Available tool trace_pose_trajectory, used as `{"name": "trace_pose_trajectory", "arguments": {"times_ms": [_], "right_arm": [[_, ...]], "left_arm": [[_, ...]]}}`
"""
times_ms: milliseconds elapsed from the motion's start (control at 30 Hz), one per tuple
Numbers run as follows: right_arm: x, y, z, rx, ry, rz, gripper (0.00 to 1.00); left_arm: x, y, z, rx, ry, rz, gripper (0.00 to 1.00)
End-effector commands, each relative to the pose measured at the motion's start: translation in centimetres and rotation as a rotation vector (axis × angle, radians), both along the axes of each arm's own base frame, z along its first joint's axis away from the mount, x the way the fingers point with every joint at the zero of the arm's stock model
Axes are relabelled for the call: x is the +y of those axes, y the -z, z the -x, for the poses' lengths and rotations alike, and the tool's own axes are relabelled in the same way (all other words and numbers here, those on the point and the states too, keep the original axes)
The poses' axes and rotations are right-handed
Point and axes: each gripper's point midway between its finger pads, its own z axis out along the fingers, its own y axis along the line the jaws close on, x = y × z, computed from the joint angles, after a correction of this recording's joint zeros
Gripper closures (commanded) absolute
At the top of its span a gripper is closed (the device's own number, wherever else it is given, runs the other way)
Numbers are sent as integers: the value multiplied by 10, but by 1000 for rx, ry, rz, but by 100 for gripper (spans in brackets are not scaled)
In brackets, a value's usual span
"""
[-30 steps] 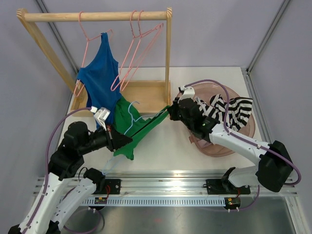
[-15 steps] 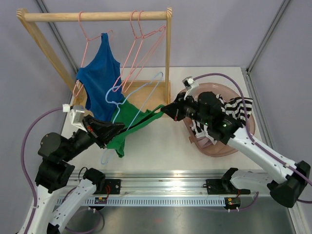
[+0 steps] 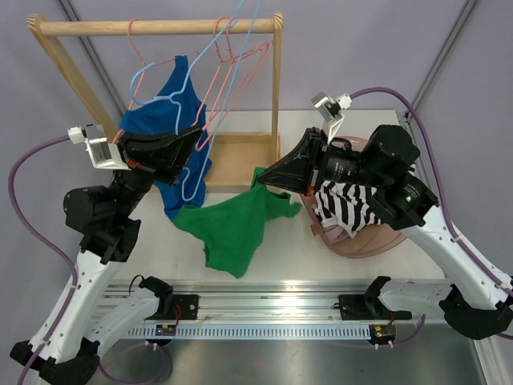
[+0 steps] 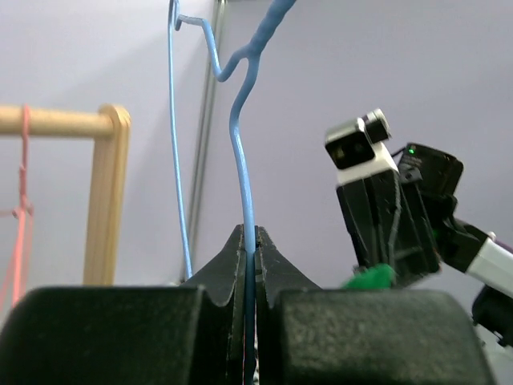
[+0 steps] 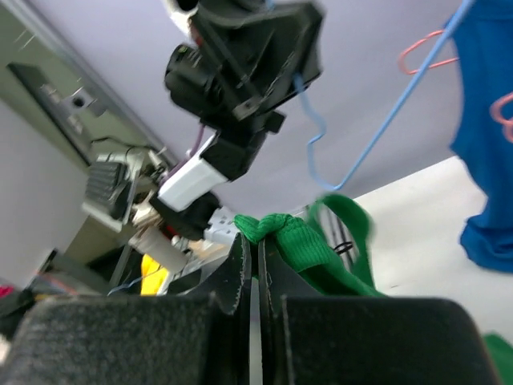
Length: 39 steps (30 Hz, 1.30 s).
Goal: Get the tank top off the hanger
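The green tank top (image 3: 236, 226) hangs from my right gripper (image 3: 260, 172), which is shut on a bunched strap (image 5: 298, 233); its lower part droops toward the table. My left gripper (image 3: 198, 135) is raised in front of the rack and shut on the wire of the light blue hanger (image 3: 189, 74). In the left wrist view the wire (image 4: 240, 144) runs straight up out of the closed jaws (image 4: 250, 241). In the top view the hanger stands apart from the green cloth, with no cloth showing on its wire. In the right wrist view the gripper (image 5: 258, 245) pinches green fabric.
A wooden rack (image 3: 160, 26) stands at the back left with pink hangers (image 3: 232, 72) and a blue tank top (image 3: 164, 120) on one. A pink basin (image 3: 377, 237) holding a black-and-white striped cloth (image 3: 353, 204) sits at the right under my right arm.
Both arms have lifted. The left gripper carried the blue hanger up and left toward the rack, and the green top slid off it and now hangs from the right gripper alone.
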Motion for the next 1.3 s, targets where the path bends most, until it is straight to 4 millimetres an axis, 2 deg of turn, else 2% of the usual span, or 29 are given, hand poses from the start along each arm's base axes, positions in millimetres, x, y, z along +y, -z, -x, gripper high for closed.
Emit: {"name": "trace_pose_trajectory", "arguments": {"times_ms": [0,33,67,100,133,167,200,233,267,300,333,367,400,433,467,500,567,600,667,733,800,833,967,1067,1100,1167,1200,1267], "right_arm": [[6,-24,28,-50,-120,-33,100],[10,-12,24,-24,-101,8,100],[13,-7,15,-18,-48,26,100],[16,9,7,-25,-10,63,100],[17,27,-1,4,28,110,100],[17,41,-15,19,101,137,100],[18,71,-23,46,134,192,100],[17,87,-28,66,160,222,100],[16,103,-35,91,205,248,100],[17,136,-39,137,217,307,100],[18,150,-40,155,221,327,100],[19,162,-42,175,236,347,100],[20,186,-40,204,234,387,100],[20,198,-39,216,241,409,100],[20,210,-42,227,264,429,100],[18,229,-40,246,274,468,100],[15,253,-42,270,298,521,100],[13,267,-41,287,300,553,96],[12,282,-38,297,287,595,80],[6,293,-38,309,301,646,43],[-2,296,-39,298,331,682,19],[-5,297,-40,293,343,693,1],[-17,288,-42,252,383,690,1],[-21,287,-39,245,378,691,0],[-21,288,-38,245,374,688,1],[-22,289,-35,246,365,683,0],[-20,289,-34,244,358,677,1],[-20,289,-33,246,353,671,1]], "left_arm": [[27,-64,24,-224,-100,119,100],[27,-64,23,-215,-107,114,100],[30,-59,12,-165,-150,103,100],[33,-54,8,-140,-177,102,100],[42,-52,12,-129,-209,114,100],[50,-40,0,-60,-274,107,100],[55,-31,-1,-34,-304,98,100],[71,-32,11,-35,-351,123,100],[75,-14,5,26,-389,82,100],[82,-9,8,50,-418,77,100],[95,-6,12,79,-466,93,100],[97,13,7,150,-490,50,100],[102,15,10,173,-508,45,100],[110,20,8,212,-543,45,100],[108,43,-2,303,-562,-12,100],[107,51,-6,340,-570,-39,100],[102,73,-19,427,-585,-125,100],[101,81,-24,458,-594,-147,100],[99,98,-37,525,-619,-189,100],[96,107,-42,563,-619,-221,100],[91,111,-51,590,-613,-247,100],[88,113,-54,600,-610,-258,100],[79,116,-70,634,-603,-312,100],[69,107,-82,636,-585,-344,100],[68,96,-82,618,-580,-338,100],[62,93,-93,624,-579,-358,100],[63,78,-94,599,-580,-343,100],[54,79,-110,615,-560,-371,100]]}}
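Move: The wooden rail, where the held blue hanger is bound, lies about 28 cm ahead of the left gripper, 7 cm left and slightly above. The blue tank top hangs some 20 cm ahead, 10 cm left and 22 cm lower; the empty pink hangers are about 25 cm ahead and 3 cm right, 8 cm lower. The bare table spot for the green tank top lies some 48 cm below the right gripper, 3 cm back and 6 cm right; the basin is 21 cm ahead, 31 cm right. Lower the right gripper about 30 cm with the green tank top, tipping its fingers down, and open wide above the table to let go. Meanwhile keep the left fingers shut on the blue hanger: swing it left, then forward and down towards the rack, turning counter-clockwise and tipping the fingers downward, and finish still going forward but rising. ##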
